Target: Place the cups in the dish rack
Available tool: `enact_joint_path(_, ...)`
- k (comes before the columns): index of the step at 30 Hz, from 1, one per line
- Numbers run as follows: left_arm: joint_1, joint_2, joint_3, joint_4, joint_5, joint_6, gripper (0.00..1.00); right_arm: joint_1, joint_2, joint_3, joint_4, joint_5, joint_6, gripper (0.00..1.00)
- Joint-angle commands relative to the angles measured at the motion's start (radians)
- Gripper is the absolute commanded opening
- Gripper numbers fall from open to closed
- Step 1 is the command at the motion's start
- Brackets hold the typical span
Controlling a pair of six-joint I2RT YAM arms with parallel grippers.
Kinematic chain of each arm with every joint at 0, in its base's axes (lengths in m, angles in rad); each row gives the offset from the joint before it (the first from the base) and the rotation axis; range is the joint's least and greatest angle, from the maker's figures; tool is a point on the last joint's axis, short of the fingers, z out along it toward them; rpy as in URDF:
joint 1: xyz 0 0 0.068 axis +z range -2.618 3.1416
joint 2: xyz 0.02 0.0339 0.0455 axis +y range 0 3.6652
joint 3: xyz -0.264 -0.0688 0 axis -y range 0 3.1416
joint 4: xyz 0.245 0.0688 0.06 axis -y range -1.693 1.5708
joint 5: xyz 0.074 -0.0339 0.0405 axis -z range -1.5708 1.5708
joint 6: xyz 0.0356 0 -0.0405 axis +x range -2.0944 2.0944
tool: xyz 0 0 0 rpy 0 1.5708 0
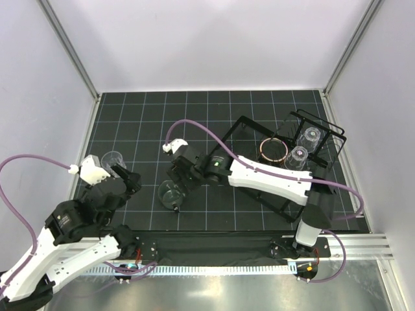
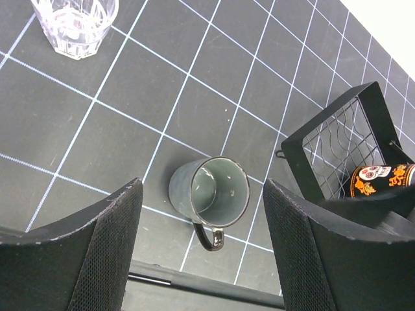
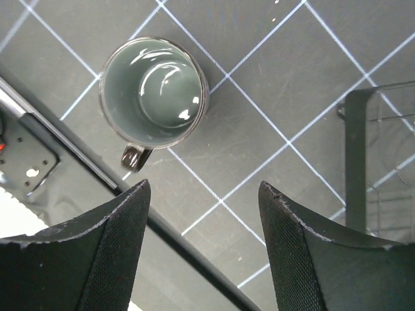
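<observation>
A grey mug [image 1: 170, 194] with a dark handle stands upright on the black gridded mat, near the front edge. My right gripper [image 1: 177, 176] hovers open just behind it; in the right wrist view the grey mug [image 3: 152, 97] lies beyond the open right gripper [image 3: 202, 188]. My left gripper [image 1: 130, 178] is open to the mug's left, and the grey mug [image 2: 211, 188] shows between its fingers [image 2: 117, 240] but below them. A clear tumbler [image 1: 111, 159] stands by the left gripper. The dish rack [image 1: 243, 123] holds a black printed mug [image 1: 274, 150] and two clear tumblers [image 1: 312, 136].
The rack's near corner [image 2: 295, 146] shows right of the grey mug, and the same rack corner [image 3: 356, 162] appears in the right wrist view. A metal rail [image 1: 259, 249] runs along the table's front edge. White walls close in the mat on three sides.
</observation>
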Motion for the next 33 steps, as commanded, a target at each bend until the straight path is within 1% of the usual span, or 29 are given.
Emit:
enact_joint_path(1, -0.001, -0.040, -0.024, -0.013, -0.015, -0.031, 0.73, 0.005, 0.039, 0.050, 0.056, -0.014, 0.016, 0.69)
enact_joint_path(5, -0.001, -0.078, -0.044, -0.019, -0.005, -0.044, 0.73, 0.006, 0.126, 0.114, 0.049, 0.018, 0.047, 0.68)
enact_joint_path(10, -0.001, -0.109, -0.047, -0.031, -0.003, -0.045, 0.73, 0.005, 0.205, 0.147, 0.061, 0.027, 0.085, 0.68)
enact_joint_path(14, -0.001, -0.119, -0.048, -0.034, 0.003, -0.045, 0.73, 0.006, 0.284, 0.194, 0.050, 0.036, 0.110, 0.65)
enact_joint_path(21, -0.003, -0.133, -0.041, -0.038, 0.011, -0.038, 0.73, 0.006, 0.344, 0.195, 0.067, 0.030, 0.119, 0.57)
enact_joint_path(23, -0.001, -0.138, -0.044, -0.038, 0.011, -0.037, 0.73, 0.005, 0.360, 0.184, 0.078, 0.021, 0.122, 0.49)
enact_joint_path(24, -0.001, -0.139, -0.047, -0.036, 0.011, -0.037, 0.73, 0.006, 0.361, 0.181, 0.082, 0.020, 0.122, 0.41)
enact_joint_path(26, -0.001, -0.141, -0.047, -0.033, 0.012, -0.037, 0.73, 0.006, 0.363, 0.176, 0.092, 0.020, 0.121, 0.34)
enact_joint_path(27, -0.001, -0.139, -0.045, -0.030, 0.014, -0.037, 0.73, 0.006, 0.361, 0.168, 0.093, 0.024, 0.119, 0.27)
enact_joint_path(29, -0.001, -0.141, -0.044, -0.025, 0.018, -0.029, 0.74, 0.006, 0.349, 0.152, 0.105, 0.032, 0.112, 0.17)
enact_joint_path(30, -0.001, -0.138, -0.044, -0.019, 0.020, -0.025, 0.75, 0.006, 0.340, 0.142, 0.112, 0.038, 0.112, 0.08)
enact_joint_path(31, -0.001, -0.138, -0.044, -0.012, 0.023, -0.017, 0.77, 0.006, 0.317, 0.129, 0.134, 0.040, 0.110, 0.04)
enact_joint_path(33, -0.001, -0.138, -0.041, -0.001, 0.035, -0.005, 0.79, 0.006, 0.288, 0.090, 0.156, 0.047, 0.110, 0.04)
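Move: The gray cup stands mouth up, handle towards the near table edge, about 7 cm to the left of my right hand, level with it fore and aft and some 13 cm below. The rack's nearest corner is about 8 cm ahead of that hand and 7 cm to its right, while the clear glass is some 19 cm left of the cup and 10 cm farther out. From my left hand the cup lies about 10 cm right, 2 cm ahead and 20 cm down. I bring my open right hand down about 10 cm and left some 5 cm onto the gray cup, drifting slightly forward, with the sideways part done first and the last stretch straight down. Straddling the rim on the cup's right-hand side, one finger inside and one outside, I close nearly shut and pinch the thin wall. ##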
